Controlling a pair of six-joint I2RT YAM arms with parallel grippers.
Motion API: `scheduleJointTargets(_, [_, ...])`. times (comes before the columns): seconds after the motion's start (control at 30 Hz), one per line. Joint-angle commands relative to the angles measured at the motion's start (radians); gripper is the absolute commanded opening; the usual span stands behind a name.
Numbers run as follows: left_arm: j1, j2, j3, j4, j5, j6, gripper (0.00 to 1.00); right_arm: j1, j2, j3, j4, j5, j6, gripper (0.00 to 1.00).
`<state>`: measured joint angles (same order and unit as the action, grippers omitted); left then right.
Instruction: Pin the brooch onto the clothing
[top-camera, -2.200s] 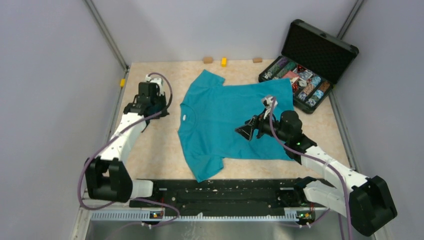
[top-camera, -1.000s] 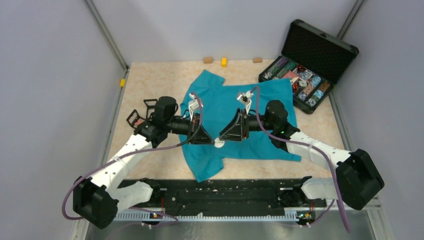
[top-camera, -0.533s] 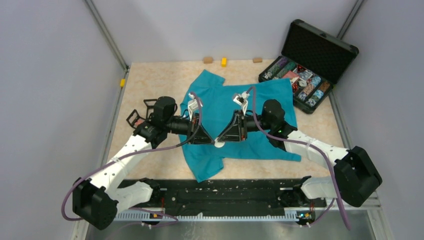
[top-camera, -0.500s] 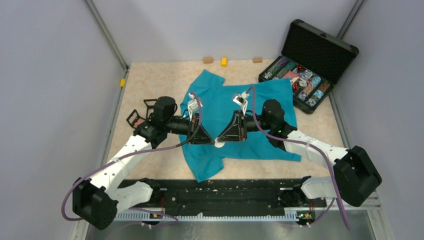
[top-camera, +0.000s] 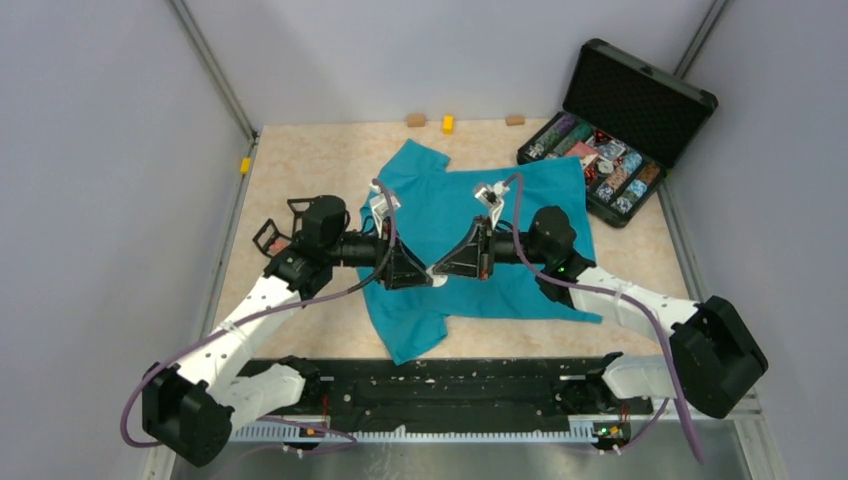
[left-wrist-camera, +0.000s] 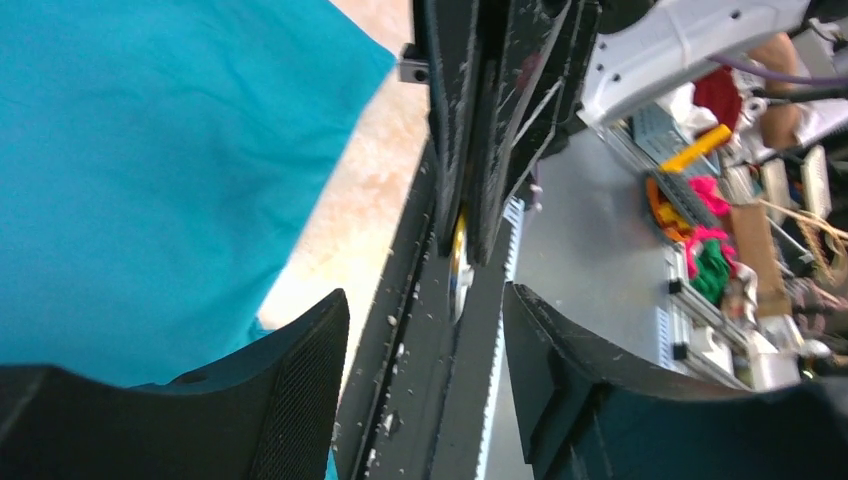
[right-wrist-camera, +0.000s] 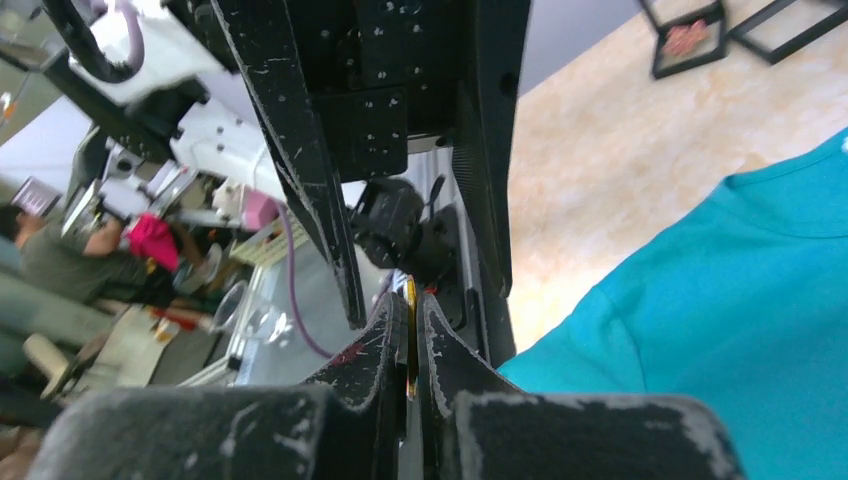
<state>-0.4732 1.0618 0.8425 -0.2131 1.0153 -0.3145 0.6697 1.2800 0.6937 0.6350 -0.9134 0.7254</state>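
Observation:
The teal T-shirt (top-camera: 450, 215) lies flat mid-table; it also shows in the left wrist view (left-wrist-camera: 150, 150) and the right wrist view (right-wrist-camera: 720, 300). My two grippers meet tip to tip just above its near-left part. My right gripper (top-camera: 447, 268) (right-wrist-camera: 412, 300) is shut on the brooch (right-wrist-camera: 411, 295), seen only edge-on as a thin gold-rimmed sliver; its pink-red face is hidden. My left gripper (top-camera: 412, 274) (left-wrist-camera: 425, 300) is open and empty, jaws wide. The right gripper's shut fingers (left-wrist-camera: 470, 150) and the brooch (left-wrist-camera: 458, 262) hang just ahead of its gap.
An open black case (top-camera: 610, 150) of multicoloured trinkets stands at the back right. Small blocks (top-camera: 447, 123) lie along the back edge and a yellow one (top-camera: 245, 165) at the left edge. Small black frames (top-camera: 268, 238) stand on the table beside the left arm.
Since 2.2 s ago the left arm swung in from the left edge to face the right gripper over the shirt. Over the last second both grippers shifted slightly away from the near edge.

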Motion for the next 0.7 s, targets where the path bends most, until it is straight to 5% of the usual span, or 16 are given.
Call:
scheduleJointTargets(0.0, [-0.006,-0.127,-0.093,0.282,-0.192,-0.167,0.62,0.013,-0.115,-0.081,0.260,0.213,0.080,0.00])
scheduleJointTargets(0.27, [-0.062,-0.232,-0.288,0.761,-0.415,-0.449,0.61,0.025,-0.235,-0.158,0.370,0.471,0.092,0.00])
scheduleJointTargets(0.67, [-0.143,-0.134,-0.257,0.948,-0.471,-0.531,0.58,0.039,-0.207,-0.156,0.467,0.509,0.120,0.00])
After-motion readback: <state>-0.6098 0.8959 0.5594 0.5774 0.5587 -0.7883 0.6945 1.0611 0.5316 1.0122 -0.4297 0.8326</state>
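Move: The brooch, already held in the right fingertips, sits some 2 cm to the left of the right hand. It lies about 3 cm to the right of the open left hand and 1 cm farther out. The clothing's middle lies about 11 cm ahead of the right hand, 7 cm to its right and 25 cm below. On the clothing, the collar label is roughly 13 cm ahead and 15 cm left of the right hand, and the near sleeve 7 cm back and 5 cm left. Raise the brooch about 9 cm with the right gripper, keeping it shut and drawing it a little to the right and forward, away from the left gripper. Lift the left gripper alongside by about 7 cm, a touch forward, fingers staying open. As both rise, tip both sets of fingers upward and swing them forward by some 20 degrees. ##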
